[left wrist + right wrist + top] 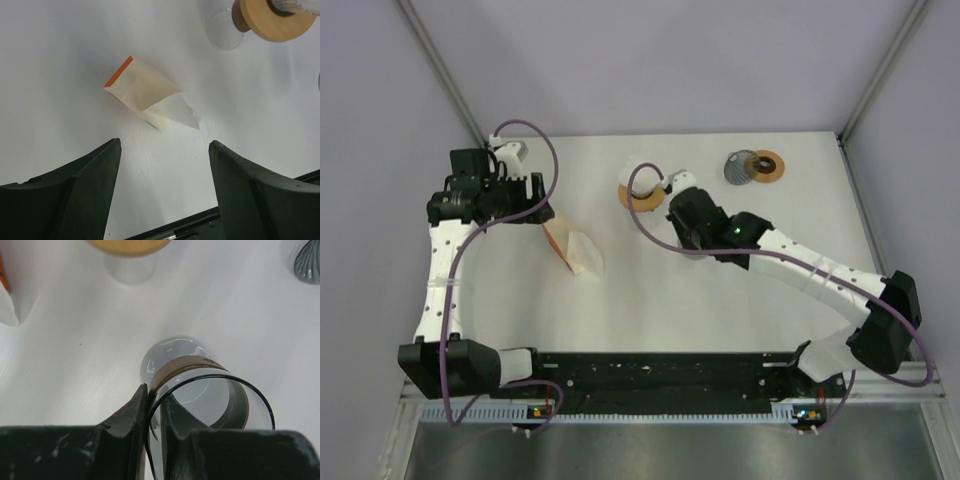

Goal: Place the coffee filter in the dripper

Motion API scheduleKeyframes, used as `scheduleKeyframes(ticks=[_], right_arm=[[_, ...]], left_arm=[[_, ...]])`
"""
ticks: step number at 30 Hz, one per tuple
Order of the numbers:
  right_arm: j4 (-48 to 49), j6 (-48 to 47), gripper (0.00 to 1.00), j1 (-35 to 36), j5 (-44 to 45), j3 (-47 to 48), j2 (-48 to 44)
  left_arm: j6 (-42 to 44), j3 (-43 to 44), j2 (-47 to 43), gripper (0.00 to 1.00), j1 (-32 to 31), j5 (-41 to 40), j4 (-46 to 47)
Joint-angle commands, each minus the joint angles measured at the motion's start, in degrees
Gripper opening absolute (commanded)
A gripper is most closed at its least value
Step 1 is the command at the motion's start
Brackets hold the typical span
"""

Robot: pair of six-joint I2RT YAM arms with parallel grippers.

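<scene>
The coffee filter [150, 95] is a cream paper cone lying flat on the white table, half out of an orange-edged packet; from above the coffee filter [584, 253] lies left of centre. My left gripper [165, 145] hovers open just short of it, nothing between its fingers; in the top view the left gripper [538, 205] sits up and left of the filter. The glass cup [210, 385] is a clear, round vessel with a dark rim. My right gripper [156, 392] is shut on its rim, one finger inside and one outside.
A second glass piece with a light wooden ring [635, 196] stands just ahead of the right gripper, also seen as the wooden ring [272, 17]. A grey fluted disc on a wooden ring [755, 167] lies at the back right. Grey walls enclose the table.
</scene>
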Motion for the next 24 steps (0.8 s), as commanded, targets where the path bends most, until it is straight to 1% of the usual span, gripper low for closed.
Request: scheduleKeyframes(ticks=[1,5,8,13,21,24], right_arm=[[4.96,7.77,0.00,6.52,6.93,-4.06,-2.85],[7.33,10.93,0.00,9.78,7.82,-6.44,-0.13],[8.39,13.13,0.00,10.57,7.82,-6.80,3.38],[9.98,13.58,0.00,10.49,6.50,-6.54,6.64],[8.57,14.98,0.00,8.73,3.51,-5.65,10.68],[9.09,14.80,0.00,6.98,-0.16,-5.22,12.09]], left_arm=[[2.32,-4.16,-5.65,0.77,0.59,-4.89,2.62],[2.40,-6.71,-8.46,0.80,1.47,-4.90,3.67],[2.75,-7.85,-9.26,0.80,1.91,-5.16,3.85],[3.11,-8.65,-9.44,0.80,2.35,-4.02,3.42],[3.02,-9.09,-9.35,0.80,2.96,-3.49,3.59],[3.28,-8.56,-9.09,0.80,3.31,-3.49,3.06]])
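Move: The glass carafe, already pinched at its rim by the right hand, is bound for bare table about 3 cm back of that hand, 2 cm to its left and some 20 cm below. From the same hand, the dripper with its filter stands about 16 cm ahead, 9 cm left and 10 cm lower; the filter bag lies roughly 8 cm ahead, 25 cm left and 19 cm down. From the left hand the bare spot is about 30 cm right, 5 cm back and 24 cm below. The carafe, its rim still pinched in the right fingers, is carried back and left while sinking, then lowered nearly straight down to the open table on the near side of the dripper: about 10 cm down, 5 cm left and 4 cm back in all. The wrist tips the fingers some 10 degrees further down. The empty left hand, staying open, eases about 4 cm back and left. ##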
